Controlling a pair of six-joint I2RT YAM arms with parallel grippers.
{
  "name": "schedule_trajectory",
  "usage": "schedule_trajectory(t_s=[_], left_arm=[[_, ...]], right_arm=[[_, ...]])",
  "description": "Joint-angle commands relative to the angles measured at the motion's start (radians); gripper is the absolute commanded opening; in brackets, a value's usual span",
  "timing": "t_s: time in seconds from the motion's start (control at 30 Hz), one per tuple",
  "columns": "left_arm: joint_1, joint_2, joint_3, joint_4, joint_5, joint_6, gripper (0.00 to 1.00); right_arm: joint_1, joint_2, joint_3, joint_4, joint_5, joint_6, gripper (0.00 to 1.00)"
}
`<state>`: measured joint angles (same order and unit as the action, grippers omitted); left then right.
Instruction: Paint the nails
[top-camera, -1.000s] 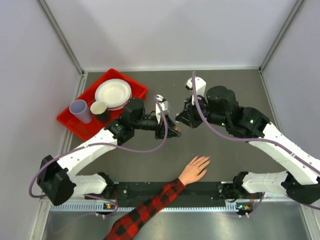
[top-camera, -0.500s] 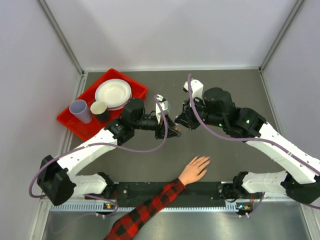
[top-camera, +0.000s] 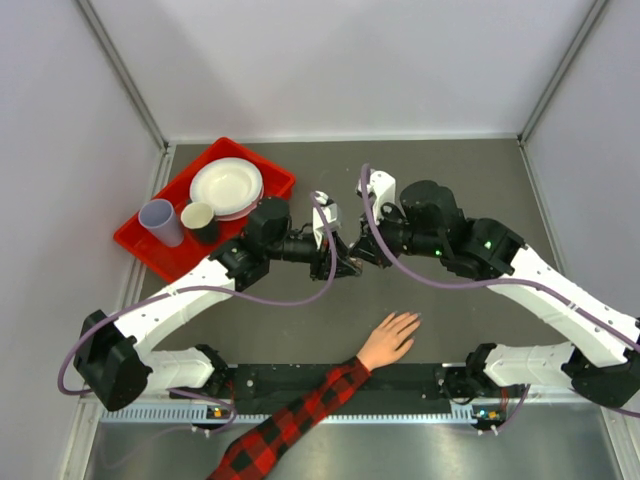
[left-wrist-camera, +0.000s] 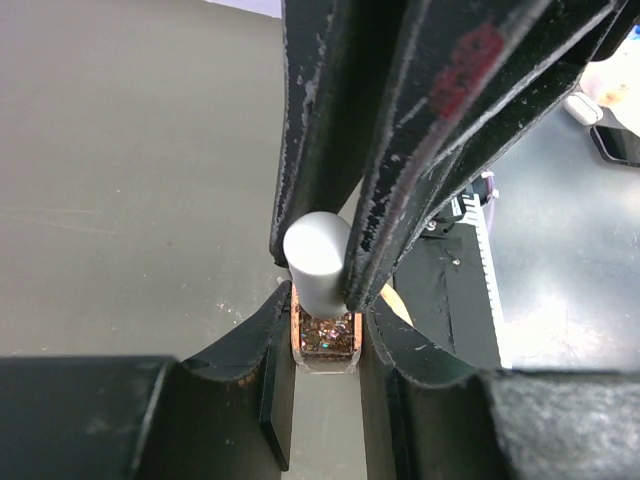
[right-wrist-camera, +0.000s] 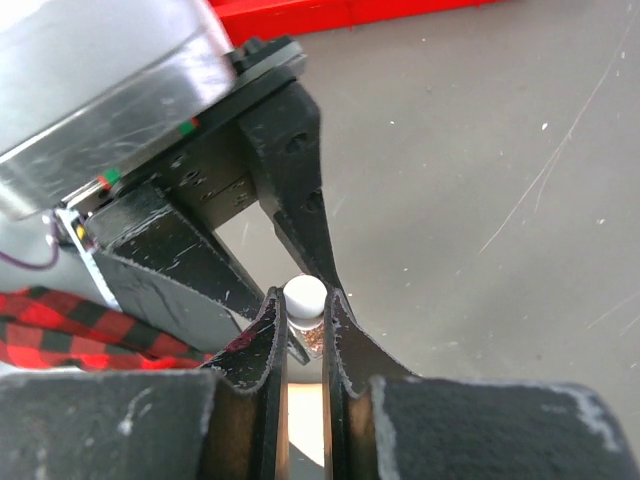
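Note:
A small bottle of glittery copper nail polish (left-wrist-camera: 325, 340) with a pale grey cap (left-wrist-camera: 318, 262) is held above the table between both arms. My left gripper (left-wrist-camera: 325, 322) is shut on the bottle's glass body. My right gripper (right-wrist-camera: 304, 303) is shut on the cap (right-wrist-camera: 304, 294). In the top view the two grippers meet at mid-table, left gripper (top-camera: 343, 267) against right gripper (top-camera: 357, 257). A peach-coloured hand (top-camera: 388, 339) with a plaid sleeve (top-camera: 300, 412) lies flat near the front edge, fingers spread. Its nails (top-camera: 411, 320) are pale.
A red tray (top-camera: 272, 172) at the back left holds white plates (top-camera: 226, 186), a lavender cup (top-camera: 160, 221) and a small dark cup (top-camera: 200, 218). The hand lies just in front of and below the joined grippers. Grey walls close in the table.
My right wrist has swung left and closer to the left gripper while staying shut on the cap. The left arm, the bottle and the hand have stayed put.

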<state>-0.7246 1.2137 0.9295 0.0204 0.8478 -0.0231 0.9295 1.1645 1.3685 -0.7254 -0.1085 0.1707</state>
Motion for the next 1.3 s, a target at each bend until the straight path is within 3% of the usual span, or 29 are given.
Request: schedule_trajectory(t_s=[0.0,0.17,0.27,0.33,0.37,0.4,0.5,0.6,0.67,0.73,0.8,0.83,0.9,0.93,1.0,1.07,1.17,1.2,1.27], left_arm=[[-0.001,-0.019,0.045,0.047,0.011,0.038,0.00],[-0.001,-0.037,0.046,0.024,-0.006,0.069,0.00],[-0.001,-0.060,0.040,0.018,-0.110,0.083,0.00],[-0.001,-0.081,0.019,0.048,-0.284,0.066,0.00],[-0.001,-0.100,-0.001,0.081,-0.343,0.058,0.00],[-0.001,-0.106,-0.009,0.093,-0.415,0.051,0.00],[0.001,-0.115,-0.017,0.111,-0.536,0.038,0.00],[0.001,-0.135,-0.040,0.150,-0.533,0.032,0.00],[0.001,-0.147,-0.055,0.158,-0.514,0.026,0.00],[0.001,-0.149,-0.057,0.158,-0.495,0.028,0.00],[0.001,-0.149,-0.055,0.154,-0.466,0.028,0.00],[0.001,-0.148,-0.051,0.147,-0.455,0.031,0.00],[0.001,-0.141,-0.043,0.139,-0.402,0.037,0.00],[0.001,-0.138,-0.040,0.135,-0.379,0.040,0.00],[0.001,-0.125,-0.029,0.119,-0.310,0.041,0.00],[0.001,-0.102,-0.009,0.090,-0.254,0.051,0.00],[0.001,-0.062,0.038,0.024,-0.088,0.072,0.00],[0.001,-0.053,0.046,0.021,-0.040,0.063,0.00],[0.001,-0.029,0.061,0.029,0.121,0.049,0.00]], right_arm=[[0.012,0.009,0.020,-0.028,-0.086,-0.138,0.00],[-0.034,0.038,0.038,-0.081,-0.198,-0.197,0.00],[-0.035,0.044,0.041,-0.068,-0.125,-0.109,0.00],[-0.012,0.046,0.035,-0.037,0.016,-0.016,0.00],[0.061,0.050,0.027,-0.026,0.105,0.083,0.00],[0.112,0.061,0.026,-0.014,0.321,0.123,0.00],[0.265,0.134,0.069,-0.084,0.717,0.398,0.00],[0.344,0.223,0.119,-0.153,0.893,0.533,0.00],[0.347,0.239,0.150,-0.212,0.906,0.562,0.00],[0.347,0.210,0.121,-0.149,0.869,0.547,0.00],[0.345,0.179,0.095,-0.083,0.805,0.485,0.10],[0.345,0.150,0.084,-0.068,0.787,0.463,0.22],[0.345,0.121,0.076,-0.023,0.718,0.359,0.32],[0.345,0.092,0.080,-0.014,0.701,0.322,0.50],[0.339,0.051,0.077,0.010,0.615,0.222,0.68],[0.309,-0.018,0.078,0.011,0.557,0.155,0.73],[0.186,-0.095,0.063,0.031,0.272,0.055,0.78],[0.146,-0.100,0.063,0.015,0.075,0.030,0.77],[0.062,-0.097,0.072,-0.008,-0.157,-0.043,0.75]])
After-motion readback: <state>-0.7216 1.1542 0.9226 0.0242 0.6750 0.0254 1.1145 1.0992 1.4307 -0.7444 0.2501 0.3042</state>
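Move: The white cap sits in the right fingers; the glitter bottle it belongs on is straight below them, about 3 cm, clasped in the left fingers. From the left gripper the cap is about 3 cm above, level otherwise. The dummy hand lies on the table roughly 9 cm back, 10 cm to the right and 24 cm below the left gripper. Keep pinching cap and bottle and twist them against each other: turn the right gripper slightly counter-clockwise, then some 40 degrees clockwise, while the left turns about 20 degrees counter-clockwise and both drift forward and left. Open the right fingers off the cap and draw that hand up about 5 cm, back and right, turning back counter-clockwise; keep the left closed and swing it partway back. ##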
